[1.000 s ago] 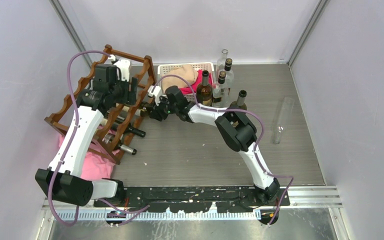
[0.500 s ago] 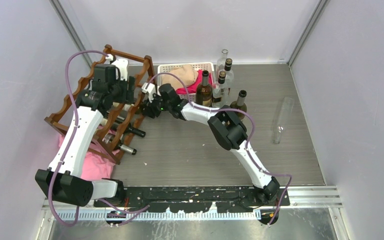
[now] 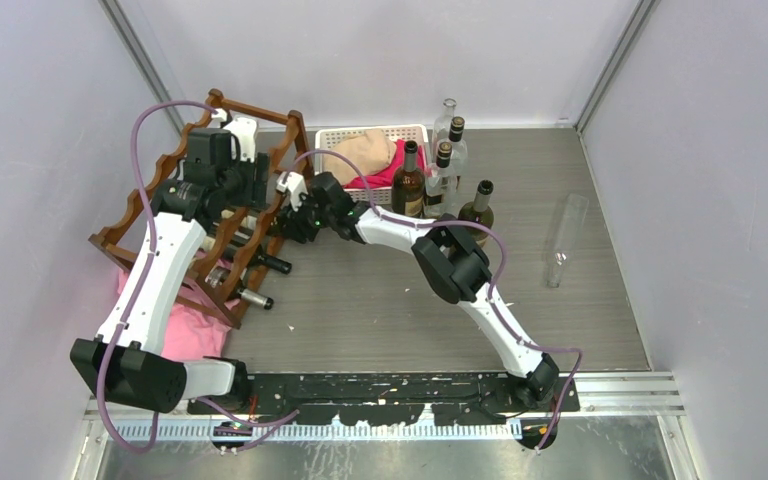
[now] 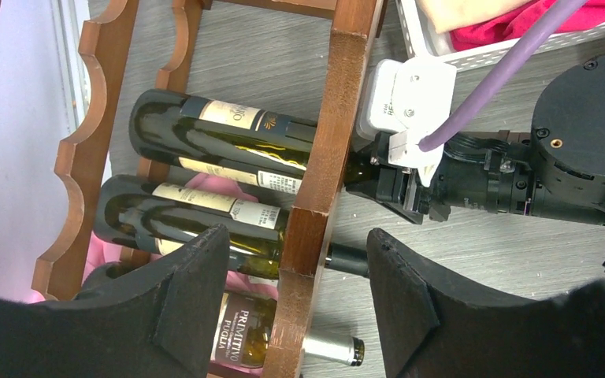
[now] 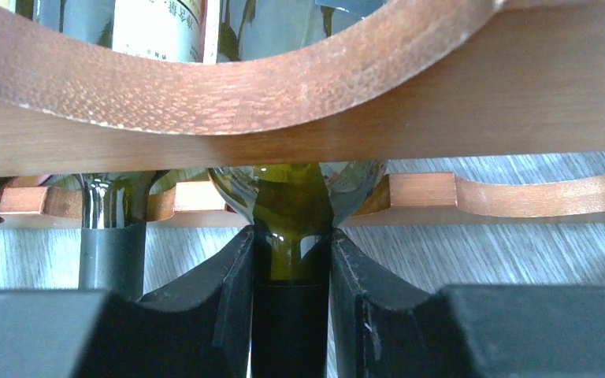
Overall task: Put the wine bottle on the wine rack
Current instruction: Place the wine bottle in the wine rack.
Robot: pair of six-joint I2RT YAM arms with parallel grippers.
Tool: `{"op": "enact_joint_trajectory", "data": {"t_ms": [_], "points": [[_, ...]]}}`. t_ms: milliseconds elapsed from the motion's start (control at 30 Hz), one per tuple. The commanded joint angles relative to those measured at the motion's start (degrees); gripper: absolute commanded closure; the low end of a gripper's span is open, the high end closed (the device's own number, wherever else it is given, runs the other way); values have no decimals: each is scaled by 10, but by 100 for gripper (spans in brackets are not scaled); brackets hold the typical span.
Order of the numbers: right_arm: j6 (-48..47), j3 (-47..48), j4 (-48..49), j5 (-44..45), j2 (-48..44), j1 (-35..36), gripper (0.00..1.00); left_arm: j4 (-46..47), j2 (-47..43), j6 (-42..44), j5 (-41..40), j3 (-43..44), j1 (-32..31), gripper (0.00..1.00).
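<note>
The reddish-brown wine rack [image 3: 222, 102] stands at the back left. A green wine bottle [image 4: 228, 138] lies on its side across the rack's lower rails, its neck poking out past the front rail [image 4: 327, 157]. My right gripper [image 5: 291, 244] is shut on that neck [image 5: 291, 228], right against the scalloped rail [image 5: 362, 102]; from above the gripper [image 3: 295, 215] sits at the rack's right side. My left gripper [image 4: 298, 236] hovers over the rack [image 3: 255, 185], open, its fingers straddling the front rail and touching nothing.
Two more bottles [image 4: 197, 216] [image 4: 236, 339] lie in the same tier, necks sticking out. A white basket [image 3: 415, 130] with cloths and several upright bottles [image 3: 408, 180] stand behind the right arm. A clear tube [image 3: 565, 240] lies at right. Pink cloth [image 3: 185, 330] lies under the rack.
My right gripper has slid left toward the rack, carrying the bottle deeper between the rails. The left arm has stayed above the rack.
</note>
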Motion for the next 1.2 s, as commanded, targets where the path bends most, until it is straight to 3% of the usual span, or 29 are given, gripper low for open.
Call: {"op": "enact_joint_trajectory", "data": {"t_ms": [0,300,633,767,1167], "points": [[15,64,82,7,-28,12,98,16,-21,11,12,-1,5,36],[31,87,93,28,-12,23,96,6,-39,10,23,-6,5,36],[66,96,104,60,12,24,66,0,-71,-10,38,-20,5,36],[68,100,108,68,19,24,49,-1,-92,-28,39,-27,5,36],[26,47,111,43,-25,24,25,-3,-141,-34,86,-12,5,35]]}}
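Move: The right hand holds the wine bottle by its neck, the body already in the wine rack; the front notch it is fed through lies about 4 cm left of that hand, 1 cm ahead and 1 cm below. A black bottle neck pokes out some 8 cm back and 3 cm left, a silver one 15 cm back and 7 cm left, both at about hand height. From the left hand the notch is about 6 cm ahead, 4 cm right and 21 cm below. The right hand, still pinching the neck, slides the bottle a further 2 to 2.5 cm left into the rack, rising about 1 cm at first, then shifts roughly 1.5 cm forward while its fingers spread and let go of the neck, staying on either side of it. The left hand, empty and open throughout, starts drawing back from the slot and upward, about 4.5 cm back and 4 cm up, with its fingers tipping up slightly. ##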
